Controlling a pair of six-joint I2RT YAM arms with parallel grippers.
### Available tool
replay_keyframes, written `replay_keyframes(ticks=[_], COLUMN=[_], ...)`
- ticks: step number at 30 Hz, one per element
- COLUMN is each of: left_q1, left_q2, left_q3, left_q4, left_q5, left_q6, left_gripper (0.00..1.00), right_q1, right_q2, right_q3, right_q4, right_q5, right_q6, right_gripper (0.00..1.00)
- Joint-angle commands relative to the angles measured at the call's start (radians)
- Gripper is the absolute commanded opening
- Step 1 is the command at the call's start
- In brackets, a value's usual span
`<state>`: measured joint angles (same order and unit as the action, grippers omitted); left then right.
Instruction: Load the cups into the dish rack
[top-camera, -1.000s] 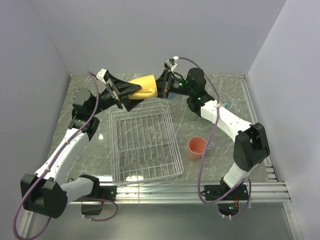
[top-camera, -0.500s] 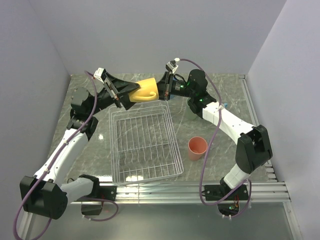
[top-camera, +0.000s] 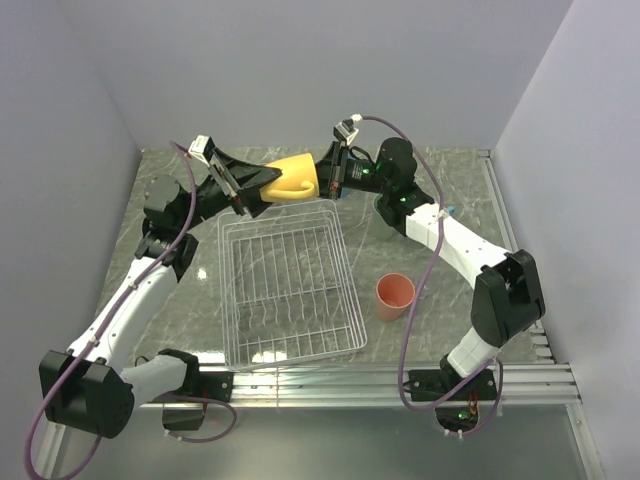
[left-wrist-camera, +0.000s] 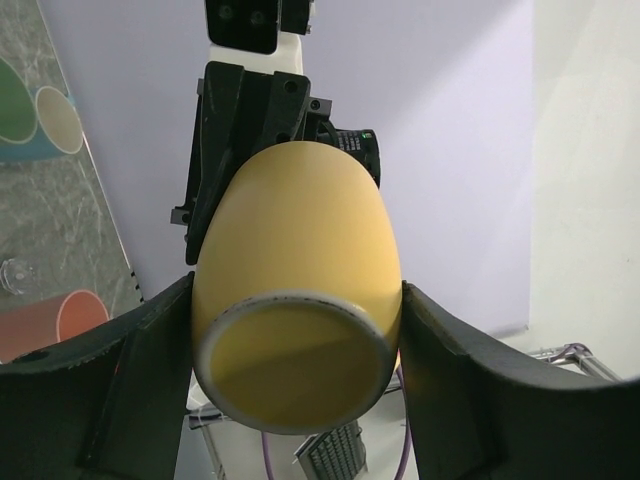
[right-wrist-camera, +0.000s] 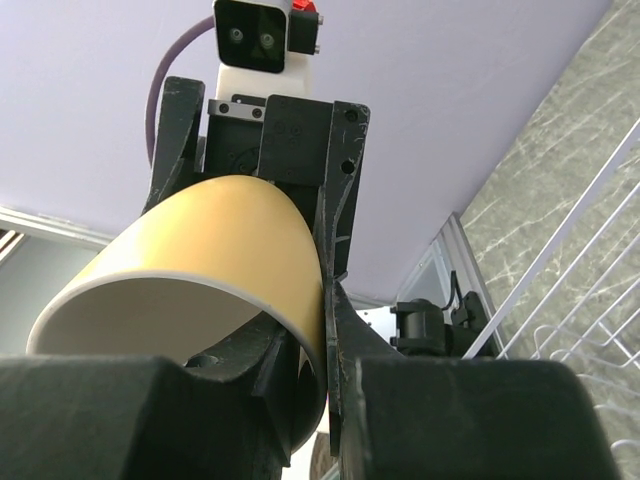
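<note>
A yellow mug (top-camera: 288, 176) hangs on its side in the air just beyond the far edge of the white wire dish rack (top-camera: 343, 262). My right gripper (top-camera: 322, 180) is shut on the mug's rim (right-wrist-camera: 200, 260), one finger inside and one outside. My left gripper (top-camera: 264, 181) has closed around the mug's base end (left-wrist-camera: 295, 300), and its fingers (left-wrist-camera: 140, 370) lie against both sides. A salmon-pink cup (top-camera: 393, 296) stands on the table to the right of the rack. The left wrist view shows green (left-wrist-camera: 14, 100), blue (left-wrist-camera: 58, 118) and salmon (left-wrist-camera: 60, 318) cups standing on the marble.
The rack holds nothing and sits mid-table between the two arms. Its wires (right-wrist-camera: 585, 225) show at the right of the right wrist view. Grey walls close in the table at the back and both sides. A metal rail runs along the near edge (top-camera: 400, 378).
My left gripper's fingers have come in from wide open onto the yellow mug's sides. Both arms and the mug have shifted only slightly.
</note>
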<state>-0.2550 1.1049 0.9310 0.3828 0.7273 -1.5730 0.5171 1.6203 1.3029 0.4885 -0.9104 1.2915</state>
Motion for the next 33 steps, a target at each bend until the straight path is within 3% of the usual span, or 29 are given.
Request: replay_keyframes(ticks=[1,2,3,6,13,16,23,28,30,33], left_q1=[-0.020,-0.020,-0.021,-0.020,-0.007,0.016,0.060,0.054,0.030,-0.027], left_q2=[-0.002,-0.002,-0.002,-0.004,-0.023,-0.024,0.042,0.195,0.287,0.383], left_q3=[0.023,0.025,0.032,0.067,0.071,0.091,0.250,0.454,0.561,0.655], left_q4=[0.054,0.047,0.028,-0.036,-0.177,-0.251,-0.643,-0.982,-1.143,-1.248], left_q5=[0.000,-0.002,-0.003,-0.006,-0.022,-0.023,-0.091,-0.326,-0.437,-0.569], left_q6=[0.014,0.022,0.027,0.076,0.152,0.198,0.512,0.822,0.889,0.975], left_gripper=[0.28,0.18,0.15,0.01,0.01,0.00,0.01,0.01,0.00,0.01], right_q1=[0.006,0.009,0.008,0.006,-0.023,-0.074,-0.287,-0.353,-0.356,-0.362], right_q2=[-0.033,-0.034,-0.039,-0.053,-0.089,-0.112,-0.233,-0.264,-0.287,-0.321], right_q3=[0.029,0.029,0.030,0.048,0.113,0.089,-0.077,-0.050,-0.042,-0.059], right_q4=[0.058,0.026,0.010,-0.118,-0.575,-0.680,-0.813,-0.985,-1.021,-1.058], right_q5=[0.002,-0.001,-0.001,0.014,0.142,0.203,0.260,0.329,0.355,0.377], right_q6=[-0.006,-0.017,-0.038,-0.136,-0.392,-0.466,-0.544,-0.646,-0.676,-0.684], right_gripper=[0.00,0.06,0.33,0.67,0.71,0.72,0.72,0.71,0.71,0.71])
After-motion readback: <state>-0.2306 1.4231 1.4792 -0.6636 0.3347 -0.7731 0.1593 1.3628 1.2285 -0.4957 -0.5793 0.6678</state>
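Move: With the yellow cup still held between both hands, the dish rack's middle lies about 8 cm back, 5 cm right and 36 cm below the left hand; the beige cup stands some 30 cm ahead of that hand and 5 cm left. From the right hand, the green cup is roughly 17 cm ahead, 22 cm right and 32 cm down; the red cup is 12 cm back and 21 cm right, the light-blue mug 15 cm ahead and 35 cm right. Right hand releases the yellow cup, withdrawing 18 cm right and down; left carries it down-forward, tipping fingers down. ##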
